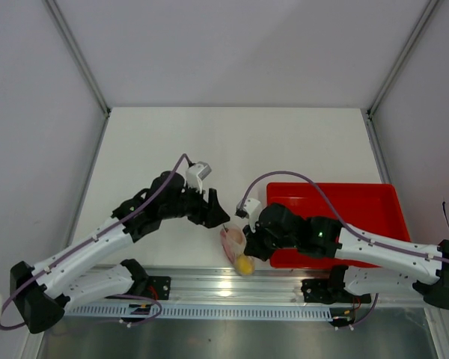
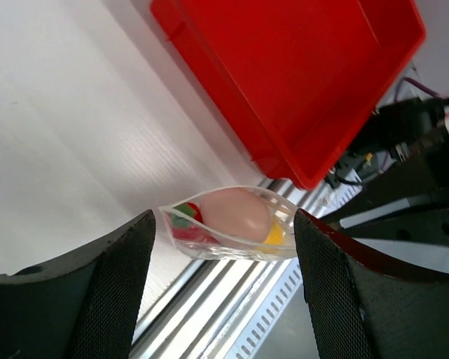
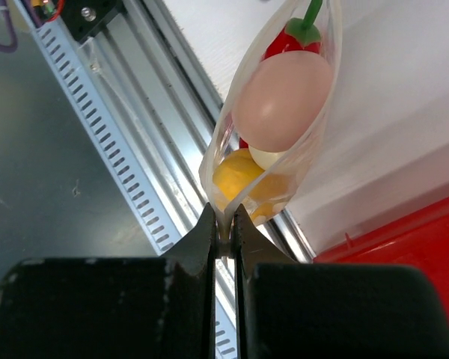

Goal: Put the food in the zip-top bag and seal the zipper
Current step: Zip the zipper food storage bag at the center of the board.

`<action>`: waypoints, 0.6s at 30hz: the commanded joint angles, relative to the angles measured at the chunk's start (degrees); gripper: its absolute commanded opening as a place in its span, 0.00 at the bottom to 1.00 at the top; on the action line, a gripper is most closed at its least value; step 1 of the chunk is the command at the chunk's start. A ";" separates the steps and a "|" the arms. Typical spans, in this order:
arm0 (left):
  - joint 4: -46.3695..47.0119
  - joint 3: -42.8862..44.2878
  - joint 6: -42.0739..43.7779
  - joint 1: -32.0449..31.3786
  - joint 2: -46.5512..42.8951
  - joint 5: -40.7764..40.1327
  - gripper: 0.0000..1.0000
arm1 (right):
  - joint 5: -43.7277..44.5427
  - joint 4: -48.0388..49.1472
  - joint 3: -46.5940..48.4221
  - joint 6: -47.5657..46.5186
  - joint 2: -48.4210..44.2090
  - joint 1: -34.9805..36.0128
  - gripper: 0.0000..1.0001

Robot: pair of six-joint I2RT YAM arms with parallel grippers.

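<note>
The zip-top bag (image 1: 233, 243) hangs over the table's near edge. My right gripper (image 3: 224, 238) is shut on one end of its mouth edge. Inside lie the food pieces: a pinkish egg (image 3: 280, 101), a yellow ball (image 3: 238, 178), a small white egg (image 3: 266, 157) and a red pepper (image 3: 290, 39). The zipper (image 2: 209, 196) shows as a pale rim, its two sides apart. My left gripper (image 2: 224, 224) stands open, and the bag (image 2: 232, 238) lies between its fingertips without visible contact. In the top view the left gripper (image 1: 219, 215) is just up-left of the bag and the right gripper (image 1: 248, 243) is at its right.
A red tray (image 1: 359, 206) sits on the table to the right of the bag, under the right arm; it also shows in the left wrist view (image 2: 299, 75). A metal rail (image 1: 232, 288) with slots runs along the near edge below the bag.
</note>
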 commanded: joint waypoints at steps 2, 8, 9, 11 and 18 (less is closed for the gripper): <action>8.77 -3.71 4.56 0.39 -4.72 12.22 0.77 | -5.93 0.64 1.55 -0.63 -2.84 0.09 0.00; 12.29 -5.03 8.43 0.13 -10.53 21.99 0.76 | -14.19 4.25 1.63 0.60 -5.21 -1.13 0.00; 12.39 -5.04 9.04 -0.13 -12.10 22.95 0.76 | -16.81 4.86 1.90 0.78 -5.30 -1.40 0.00; 13.00 -5.74 9.57 -0.49 -13.43 23.92 0.76 | -19.37 5.22 2.34 1.22 -5.47 -1.66 0.00; 11.60 -4.51 15.10 -6.89 -15.37 24.19 0.77 | -27.98 4.87 4.71 3.50 -6.62 -1.49 0.00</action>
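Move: The zip bag hangs open-mouthed from the shut right fingers, its middle about 2 cm ahead of that hand, 3 cm left and 5 cm below. From the empty left hand, the bag's middle is some 8 cm back, 4 cm right and 8 cm down; in it, the pink egg lies 6 cm back, 3 cm right and 8 cm down. The red tray's middle is about 9 cm ahead, 28 cm right and 14 cm below the right hand. The bag, still pinched at one end of its mouth, is drawn back and up about 5 cm each by the right hand, which turns slightly counter-clockwise as its fingers tip more level. The left hand backs off some 9 cm and rises 7 cm or so, staying above the bag, fingers wide open and swinging nearly 30 degrees clockwise to point straight right. ##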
